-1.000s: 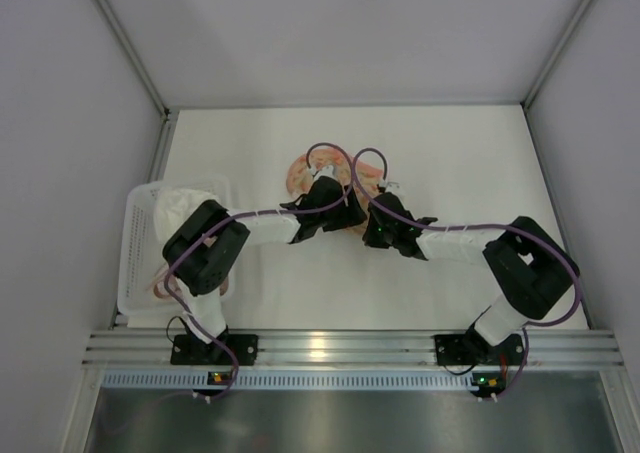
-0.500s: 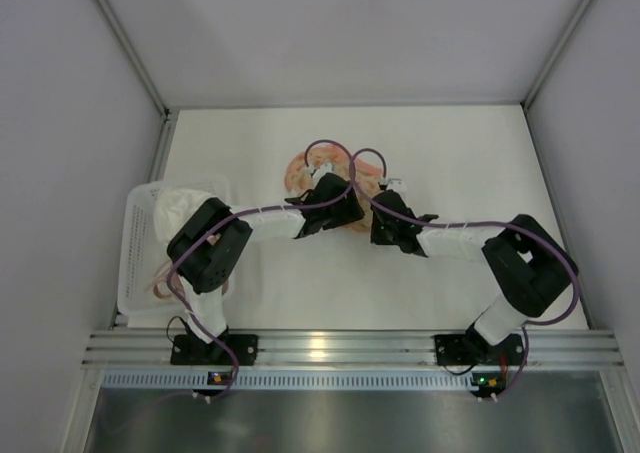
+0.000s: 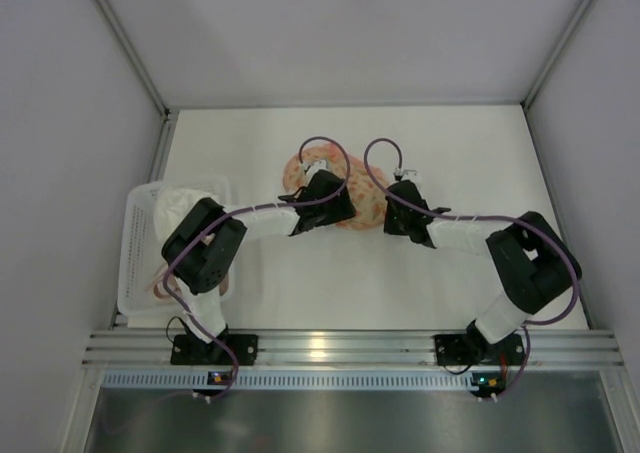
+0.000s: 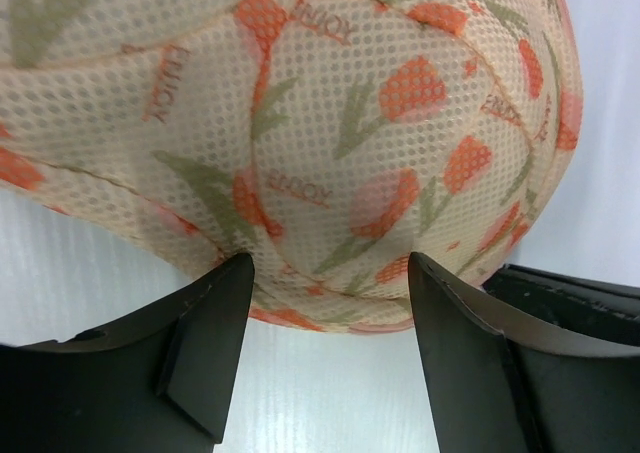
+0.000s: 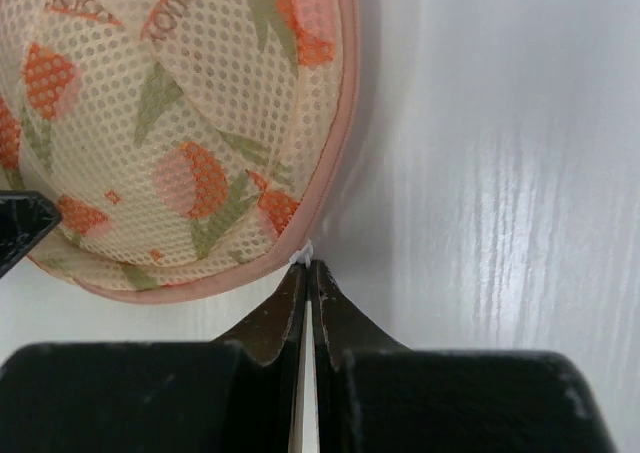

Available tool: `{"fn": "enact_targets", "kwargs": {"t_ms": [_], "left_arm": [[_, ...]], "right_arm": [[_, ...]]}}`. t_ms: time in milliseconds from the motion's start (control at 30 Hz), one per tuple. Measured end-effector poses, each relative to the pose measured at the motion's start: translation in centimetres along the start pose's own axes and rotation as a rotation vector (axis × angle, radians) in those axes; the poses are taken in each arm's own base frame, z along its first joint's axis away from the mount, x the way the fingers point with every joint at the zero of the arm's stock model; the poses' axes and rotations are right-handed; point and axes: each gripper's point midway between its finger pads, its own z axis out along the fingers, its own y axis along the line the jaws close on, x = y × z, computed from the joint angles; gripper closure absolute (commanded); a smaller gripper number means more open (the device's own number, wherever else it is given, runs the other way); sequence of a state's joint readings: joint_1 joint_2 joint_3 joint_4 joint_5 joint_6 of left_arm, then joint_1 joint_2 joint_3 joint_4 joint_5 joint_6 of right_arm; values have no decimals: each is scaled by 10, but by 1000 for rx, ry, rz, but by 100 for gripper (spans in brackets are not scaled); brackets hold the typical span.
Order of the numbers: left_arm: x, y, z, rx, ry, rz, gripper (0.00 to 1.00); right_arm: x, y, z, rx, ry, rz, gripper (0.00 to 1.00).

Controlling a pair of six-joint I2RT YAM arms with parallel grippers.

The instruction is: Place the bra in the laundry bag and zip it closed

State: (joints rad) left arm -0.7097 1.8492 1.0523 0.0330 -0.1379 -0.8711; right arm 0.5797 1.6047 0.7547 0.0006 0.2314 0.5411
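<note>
The laundry bag lies on the white table, its two halves together as a cream mesh dome with orange flowers and a pink edge. My left gripper is open, its fingers astride the dome's near rim; mesh fills that view. My right gripper is shut, its tips pinching the small white zip pull at the bag's pink edge. The bra is hidden.
A white plastic basket with pale cloth in it stands at the left edge, beside the left arm's elbow. Grey walls close in the table at the back and on both sides.
My right gripper has moved right and away from me along the bag's edge, staying shut. The left gripper has shifted slightly farther over the bag, still open.
</note>
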Motion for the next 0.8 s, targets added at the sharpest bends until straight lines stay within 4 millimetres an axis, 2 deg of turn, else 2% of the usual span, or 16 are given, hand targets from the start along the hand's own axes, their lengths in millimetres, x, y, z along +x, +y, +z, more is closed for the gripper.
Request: {"fn": "enact_targets", "kwargs": {"t_ms": [133, 333, 400, 533, 633, 700, 800], "left_arm": [[-5, 11, -1, -18, 4, 76, 30], [-8, 11, 3, -7, 62, 195, 32], [-10, 13, 2, -4, 76, 214, 32], [-15, 21, 1, -28, 80, 259, 31], [-18, 36, -3, -67, 101, 281, 31], [-26, 44, -7, -85, 107, 274, 30], [-44, 44, -17, -90, 77, 231, 28]], "right_arm": [[-9, -9, 4, 5, -5, 1, 100], [-28, -14, 8, 4, -26, -41, 100], [-29, -12, 8, -13, -22, -48, 100], [-22, -6, 7, -52, 3, -45, 100], [-8, -3, 5, -49, 23, -54, 100], [-2, 8, 2, -55, 23, -56, 100], [15, 39, -6, -111, 44, -37, 100]]}}
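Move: The laundry bag lies nearly flat under both hands, its middle about 7 cm ahead and 3 cm left of the open left hand and roughly a centimetre below it. The zip pull at its near right corner is already in the right fingers, about 10 cm right of the left hand and 4 cm nearer the base. From the right hand the bag's middle is some 10 cm ahead and 12 cm left, also a centimetre lower. The zip pull, still pinched in the shut right fingers, is carried about 2.5 cm forward and a little right with a slight rise, then swept back down, left and towards the base by some 6 or 7 cm. The left hand, fingers staying open over the bag's near edge, slides about 6 cm left and 2 forward, turning roughly 10 degrees clockwise with its left side rising, and lifts about 1.5 cm at the very end. ##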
